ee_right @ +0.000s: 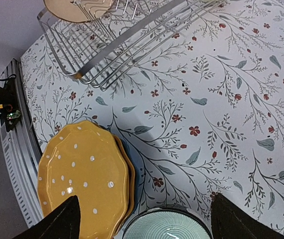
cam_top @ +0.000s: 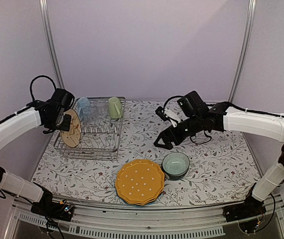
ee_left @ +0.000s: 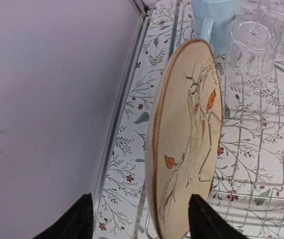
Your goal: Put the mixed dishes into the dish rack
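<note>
The dish rack (cam_top: 89,153) stands at the far left of the table. A tan bird-patterned plate (ee_left: 187,144) stands upright on edge at the rack's left end (ee_left: 261,164), between the spread jaws of my left gripper (ee_left: 139,221), which is open; its left finger is clear of the plate. Behind the plate in the rack are a light blue mug (ee_left: 216,17), a clear glass (ee_left: 251,45) and a pale yellow-green mug (cam_top: 114,107). My right gripper (ee_right: 147,224) hangs open over a stack topped by a yellow dotted plate (ee_right: 84,179) and a teal bowl (ee_right: 169,228).
A purple wall (ee_left: 42,99) rises close on the left of the rack, with a metal post along it. The floral cloth (cam_top: 216,164) covers the table. A metal rail (cam_top: 132,219) runs along the near edge, just past the plate stack (cam_top: 139,181).
</note>
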You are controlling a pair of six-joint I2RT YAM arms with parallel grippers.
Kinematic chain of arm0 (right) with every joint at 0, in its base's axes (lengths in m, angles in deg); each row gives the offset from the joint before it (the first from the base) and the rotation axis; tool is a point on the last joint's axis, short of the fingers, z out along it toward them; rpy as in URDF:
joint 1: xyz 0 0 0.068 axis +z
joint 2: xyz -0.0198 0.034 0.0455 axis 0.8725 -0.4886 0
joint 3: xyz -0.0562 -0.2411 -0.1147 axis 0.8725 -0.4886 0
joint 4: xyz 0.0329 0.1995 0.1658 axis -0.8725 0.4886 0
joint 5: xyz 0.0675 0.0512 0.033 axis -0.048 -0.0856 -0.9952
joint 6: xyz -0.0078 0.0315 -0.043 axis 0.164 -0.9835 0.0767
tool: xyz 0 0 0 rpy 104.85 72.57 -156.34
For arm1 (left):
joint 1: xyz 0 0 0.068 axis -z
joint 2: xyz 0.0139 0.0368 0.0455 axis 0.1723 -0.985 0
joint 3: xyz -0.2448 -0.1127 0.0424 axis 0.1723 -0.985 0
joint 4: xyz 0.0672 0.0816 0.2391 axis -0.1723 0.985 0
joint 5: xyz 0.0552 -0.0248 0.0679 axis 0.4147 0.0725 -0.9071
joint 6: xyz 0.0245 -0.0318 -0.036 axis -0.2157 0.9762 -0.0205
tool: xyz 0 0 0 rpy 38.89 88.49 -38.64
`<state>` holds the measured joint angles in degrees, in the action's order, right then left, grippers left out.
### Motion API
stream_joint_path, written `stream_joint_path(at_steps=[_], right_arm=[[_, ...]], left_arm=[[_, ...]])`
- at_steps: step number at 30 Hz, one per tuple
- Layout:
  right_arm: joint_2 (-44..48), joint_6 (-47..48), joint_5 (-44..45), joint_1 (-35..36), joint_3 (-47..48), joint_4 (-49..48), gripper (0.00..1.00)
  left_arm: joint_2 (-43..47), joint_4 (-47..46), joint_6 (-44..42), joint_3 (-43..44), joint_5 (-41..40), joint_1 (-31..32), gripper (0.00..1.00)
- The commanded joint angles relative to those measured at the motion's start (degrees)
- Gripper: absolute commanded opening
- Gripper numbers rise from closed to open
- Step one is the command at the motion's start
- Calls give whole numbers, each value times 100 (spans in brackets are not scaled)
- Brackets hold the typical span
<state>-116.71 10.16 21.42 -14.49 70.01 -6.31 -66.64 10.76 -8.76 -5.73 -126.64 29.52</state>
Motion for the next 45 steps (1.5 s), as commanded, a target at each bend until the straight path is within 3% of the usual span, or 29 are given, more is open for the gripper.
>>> stream_joint_path(at_steps=[1,9,19,29,37,45], right_arm=[[-449,188,194,267,103,590,87],[-1286,494,229,638,631,1087,70],[-2030,754,101,836,1281,1621,41],[-2359,806,46,877,1463,1799,27],[-2291,748,7,876,1606,1773,1],[-2179,652,-8,876,1832,1727,0]], left_arm=[[351,116,89,232,2,46,70],[1240,-409,41,204,841,205,86],[1672,-472,24,37,1052,294,87],[1664,-480,-25,-6,1107,316,87],[1603,-479,-54,-63,1117,321,87],[1634,-482,-87,-41,1128,351,88]])
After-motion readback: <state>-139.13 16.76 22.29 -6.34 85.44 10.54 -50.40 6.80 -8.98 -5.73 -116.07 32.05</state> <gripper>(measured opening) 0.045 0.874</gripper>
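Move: The yellow plate tops the stack, its middle about 12 cm back, 10 cm left and 12 cm below the right hand. The bowl sits against its far right side, about 5 cm back and 5 cm right of the right hand, also 12 cm down. From the left hand, the yellow plate is some 19 cm back, 34 cm right and 13 cm below. The bird plate stands in the rack about 4 cm ahead, 2 cm right and 5 cm below the left hand. The right fingers shut from wide open and pinch the yellow plate's far right rim beside the bowl, after the hand sinks about 11 cm, drawing back and left some 4 cm each and tipping steeper; it eases up 1 cm as they close. The left hand opens wider and lifts about 8 cm clear of the bird plate, drifting right and slightly back. ##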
